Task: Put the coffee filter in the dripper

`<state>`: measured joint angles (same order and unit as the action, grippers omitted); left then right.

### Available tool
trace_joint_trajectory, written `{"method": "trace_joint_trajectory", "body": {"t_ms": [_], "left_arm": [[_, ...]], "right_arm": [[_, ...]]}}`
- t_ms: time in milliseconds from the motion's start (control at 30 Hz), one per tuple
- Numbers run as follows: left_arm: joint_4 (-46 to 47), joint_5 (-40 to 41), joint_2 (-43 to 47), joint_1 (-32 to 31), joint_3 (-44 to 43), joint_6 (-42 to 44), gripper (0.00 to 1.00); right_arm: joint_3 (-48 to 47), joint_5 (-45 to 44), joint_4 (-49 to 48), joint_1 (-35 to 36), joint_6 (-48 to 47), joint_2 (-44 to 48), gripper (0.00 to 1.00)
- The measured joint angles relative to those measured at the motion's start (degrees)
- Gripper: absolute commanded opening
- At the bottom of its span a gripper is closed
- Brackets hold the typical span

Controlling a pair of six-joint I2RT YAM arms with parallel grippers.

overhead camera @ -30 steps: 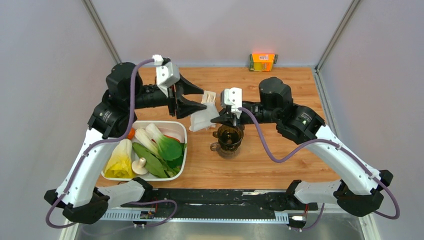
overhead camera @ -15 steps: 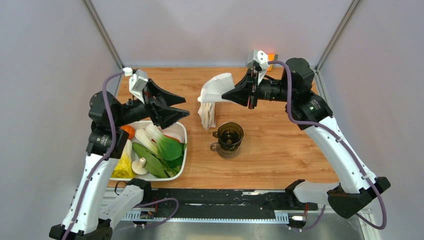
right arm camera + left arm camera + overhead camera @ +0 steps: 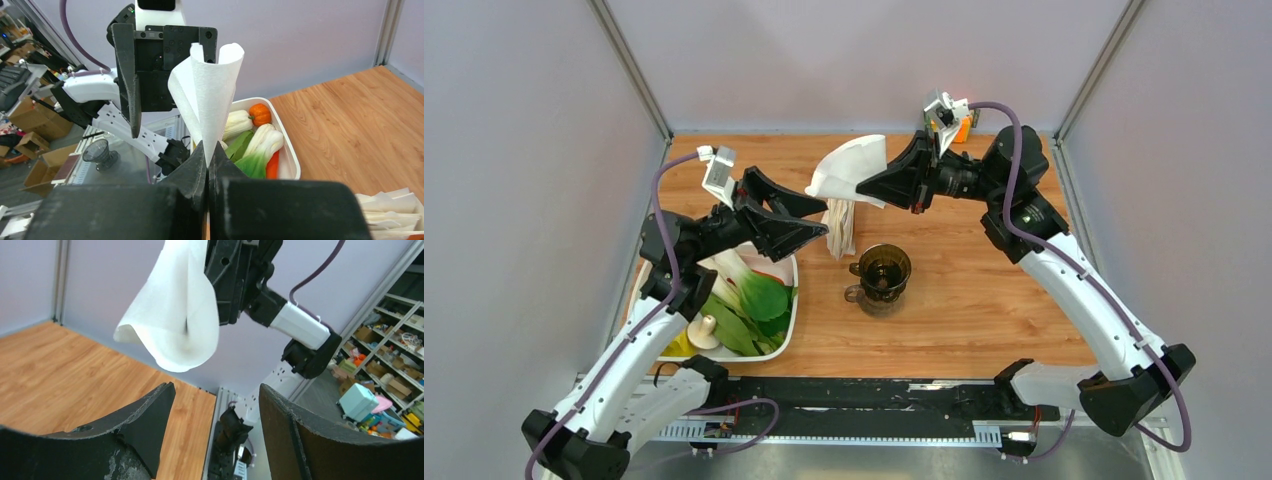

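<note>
The coffee filter (image 3: 849,165) is a white paper cone held up in the air over the back of the table, pinched at its tip by my right gripper (image 3: 866,186), which is shut on it. In the right wrist view the filter (image 3: 210,95) rises from between the closed fingertips of that gripper (image 3: 207,150). My left gripper (image 3: 816,220) stands open just left of and below the filter, empty. From the left wrist the filter (image 3: 175,325) hangs above the spread left gripper (image 3: 215,387). The dripper (image 3: 884,272), a dark brown cup, sits on the table below, apart from both grippers.
A packet of cream paper filters (image 3: 839,228) stands upright left of the dripper. A white tray (image 3: 790,305) of vegetables lies at the left under the left arm. An orange box (image 3: 964,126) sits at the back edge.
The right gripper has lifted the filter off the packet and carried it up and back. The left gripper opened, pulled away from the packet, then moved toward the filter.
</note>
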<state>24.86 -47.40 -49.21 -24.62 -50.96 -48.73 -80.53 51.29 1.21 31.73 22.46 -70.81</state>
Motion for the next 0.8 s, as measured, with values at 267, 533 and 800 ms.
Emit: {"method": "trace_joint_trajectory", "body": {"t_ms": [267, 533, 800], "left_arm": [[6.21, 8.11, -4.57, -1.99, -1.42, -4.50, 0.73], [6.27, 12.61, -5.97, -4.72, -3.26, -5.16, 0.65], [5.57, 14.93, -6.16, -5.03, -3.89, -5.11, 0.25]], "right_arm": [[2.16, -0.48, -9.57, 0.00, 9.53, -0.07, 0.00], [4.90, -1.22, -13.25, 0.79, 13.70, -0.26, 0.00], [5.38, -1.51, -14.45, 0.81, 15.78, -0.48, 0.00]]}}
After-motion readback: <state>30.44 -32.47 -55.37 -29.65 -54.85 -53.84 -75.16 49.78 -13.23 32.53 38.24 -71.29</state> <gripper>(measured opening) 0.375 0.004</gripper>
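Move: The coffee filter, still held by the right fingers, has its middle about 5 cm ahead of the open left hand, 5 cm to its right and 4 cm above it; from the right hand it lies some 2 cm ahead, 2 cm left and 2 cm up. The dripper stands roughly 8 cm ahead of the left hand, 12 cm right and 29 cm below, and the filter stack about 20 cm ahead, 3 cm right and 40 cm down. The left hand rises and reaches forward towards the filter's free left edge, some 5 cm in all with a slight drift to the right, its fingertips tilting up about 10 degrees, and only once it is nearly there do its wide-open fingers close by about half, with the filter's lower left part between their tips. Meanwhile the right hand keeps its pinch on the filter and stays almost in place, rolling about its own fingers and tipping their ends up a little, some 10 degrees in all. ##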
